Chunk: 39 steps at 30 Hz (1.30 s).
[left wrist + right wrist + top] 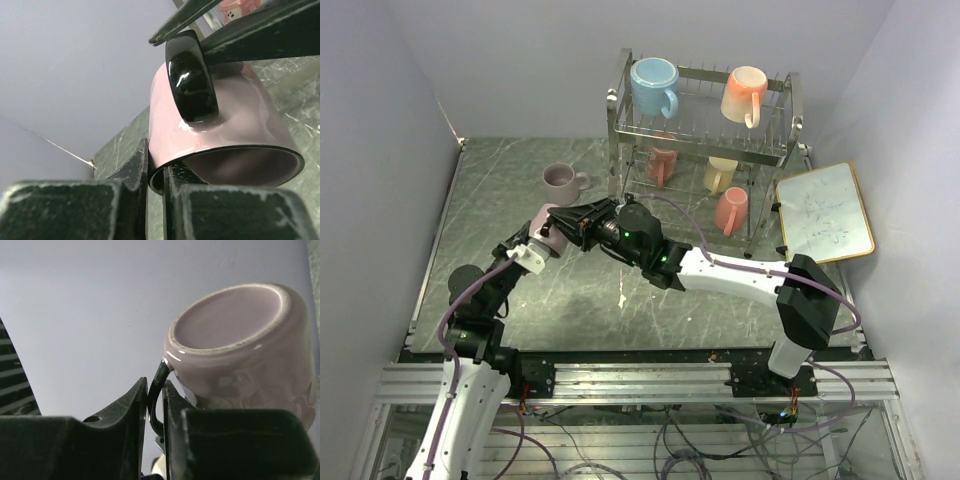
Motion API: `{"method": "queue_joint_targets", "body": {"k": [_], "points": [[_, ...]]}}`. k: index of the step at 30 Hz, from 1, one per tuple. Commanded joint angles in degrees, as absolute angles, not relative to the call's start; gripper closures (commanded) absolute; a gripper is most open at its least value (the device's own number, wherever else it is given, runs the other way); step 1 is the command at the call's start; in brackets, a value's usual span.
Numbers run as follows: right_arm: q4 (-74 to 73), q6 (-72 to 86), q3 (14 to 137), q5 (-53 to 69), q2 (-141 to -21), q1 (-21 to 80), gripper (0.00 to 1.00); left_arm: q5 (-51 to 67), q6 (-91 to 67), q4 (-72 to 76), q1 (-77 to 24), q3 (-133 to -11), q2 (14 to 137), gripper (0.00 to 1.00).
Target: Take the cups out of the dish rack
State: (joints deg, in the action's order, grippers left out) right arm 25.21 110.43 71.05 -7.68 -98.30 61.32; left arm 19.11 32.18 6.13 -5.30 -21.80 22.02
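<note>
A mauve cup [546,220] with a black handle hangs over the table left of the dish rack [772,152], between both arms. My left gripper [156,175] is shut on the cup's rim [225,152], one finger inside and one outside. My right gripper [155,400] is opening around the black handle [159,377], with the cup's base [225,320] turned toward that camera. In the left wrist view the handle [192,80] faces up, and the right gripper's fingers [260,30] reach in above it. Light blue [653,86] and peach [744,94] cups sit on the top tier.
Another mauve cup [560,181] stands on the table just behind the held one. The lower tier holds a salmon cup [663,160], a pale yellow cup [722,174] and another salmon cup [731,211]. A gold-framed whiteboard [825,212] lies at the right.
</note>
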Motion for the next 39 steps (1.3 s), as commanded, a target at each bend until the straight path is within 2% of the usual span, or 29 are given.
{"method": "queue_joint_targets", "body": {"k": [1, 6, 11, 20, 28, 39], "points": [[27.0, 104.4, 68.2, -1.0, -95.1, 60.0, 0.77, 16.2, 33.2, 5.4, -5.3, -26.5, 22.6, 0.93], [15.7, 91.6, 67.0, -1.2, -91.4, 56.6, 0.46, 12.9, 34.0, -5.6, -5.3, -32.8, 31.2, 0.93], [7.9, 80.3, 62.9, -5.8, -86.1, 53.4, 0.29, 6.8, 32.1, -16.2, -4.7, -44.1, 46.5, 0.93], [-11.5, 57.6, 62.1, -25.2, -76.5, 52.7, 0.24, 6.2, 26.7, -30.7, 3.8, -65.2, 72.2, 0.93], [-23.3, 43.8, 62.0, -40.6, -69.5, 52.0, 0.21, -1.4, 24.6, -45.1, 5.5, -87.9, 97.9, 0.93], [-24.8, 33.7, 61.0, -42.6, -65.6, 44.4, 0.22, -4.2, 22.2, -52.9, 6.2, -111.4, 121.1, 0.93]]}}
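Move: The left hand, pinching the mauve cup by its rim, is taking it to bare table about 20 cm ahead, 11 cm left and 25 cm below; the cup already standing is about 20 cm ahead, straight on, 21 cm below. The right hand, still on the held cup's handle, next faces the coral cup in the lower rack, roughly 12 cm ahead, 38 cm right and 24 cm below, with the cream cup 8 cm beyond it and 3 cm to its left. The right fingers open and come free of the handle, and that hand sweeps some 30 cm right, also sinking about 8 cm and rolling its left side down nearly 90 degrees, back to the rack front and towards the coral cup, jaws open. The left hand keeps its rim pinch and carries the cup forward about 20 cm, down 15 and left 13, tipping its fingers some 70 degrees to point steeply at the table, towards the free spot left of the standing cup. ##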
